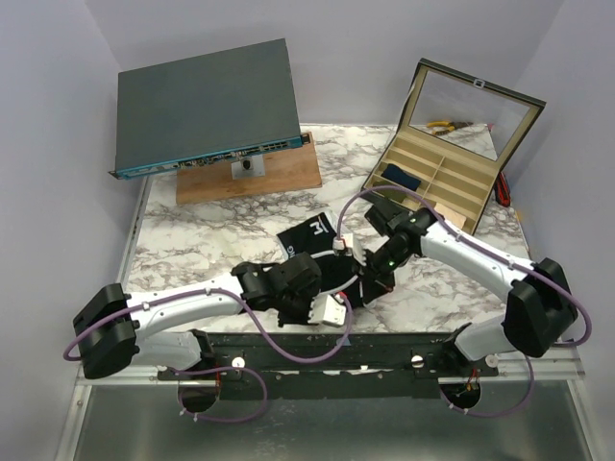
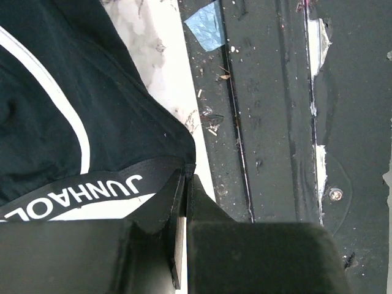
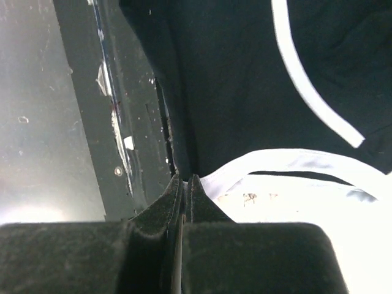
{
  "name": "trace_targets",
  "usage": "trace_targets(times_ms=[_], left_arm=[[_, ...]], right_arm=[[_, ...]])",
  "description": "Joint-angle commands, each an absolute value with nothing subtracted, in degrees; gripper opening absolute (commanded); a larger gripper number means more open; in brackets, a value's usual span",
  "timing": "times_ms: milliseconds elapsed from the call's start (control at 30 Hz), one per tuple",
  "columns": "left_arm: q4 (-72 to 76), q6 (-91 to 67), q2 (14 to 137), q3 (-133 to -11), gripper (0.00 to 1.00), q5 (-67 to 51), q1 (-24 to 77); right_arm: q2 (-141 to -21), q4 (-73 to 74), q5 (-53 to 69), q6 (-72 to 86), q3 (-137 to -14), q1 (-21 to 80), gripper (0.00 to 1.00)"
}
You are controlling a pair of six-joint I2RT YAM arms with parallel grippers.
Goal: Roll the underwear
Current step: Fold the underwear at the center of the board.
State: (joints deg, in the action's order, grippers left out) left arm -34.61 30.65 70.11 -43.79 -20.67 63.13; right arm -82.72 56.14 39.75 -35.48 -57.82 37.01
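The underwear (image 1: 312,238) is black with white trim and lies crumpled on the marble table (image 1: 192,250), near its front edge. My left gripper (image 1: 327,288) is at the garment's near left corner. In the left wrist view this gripper (image 2: 187,171) is shut on the lettered waistband of the underwear (image 2: 49,110). My right gripper (image 1: 368,283) is at the near right side. In the right wrist view it (image 3: 185,179) is shut on the edge of the underwear (image 3: 233,79), beside the white trim. The two grippers are close together.
A grey flat device (image 1: 207,106) rests on a wooden board (image 1: 279,178) at the back left. An open compartment box (image 1: 432,178) with a raised lid stands at the back right, a dark blue roll (image 1: 399,178) inside it. A black rail (image 1: 384,346) runs along the table's near edge.
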Motion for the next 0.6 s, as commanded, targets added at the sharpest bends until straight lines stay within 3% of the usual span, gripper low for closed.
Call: trace_targets(times_ms=[0, 200, 567], left_arm=[[-36.3, 30.2, 68.8, -46.6, 0.0, -21.0, 63.0], [-35.3, 28.9, 66.0, -48.4, 0.0, -22.6, 53.2], [-32.7, 27.9, 73.9, -55.4, 0.0, -21.6, 33.6]], right_arm=[[-80.2, 58.7, 34.4, -35.1, -63.2, 36.7, 0.01], [-81.8, 56.5, 20.9, -34.2, -71.4, 36.6, 0.01], [-99.9, 53.9, 11.4, -39.8, -90.0, 34.1, 0.01]])
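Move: The underwear's near corners are already pinched, some 4 cm above the table. For my left hand, the far waistband corner lies about 19 cm ahead and 6 cm left; the blue tape is 4 cm back and 8 cm right. For my right hand, the far leg-side corner is about 19 cm ahead and 6 cm left; the open box stands some 26 cm ahead and 15 cm right. Both corners lie roughly 4 cm below, the box 3 cm. I swing both hands forward together, carrying the pinched near edge off the table towards the underwear's far edge: about 13 cm with my left, 15 cm with my right, both rising some 6 cm and speeding up. My left hand turns roughly 25 degrees counter-clockwise; my right tips its fingers forward about as much. Both grips stay shut. ##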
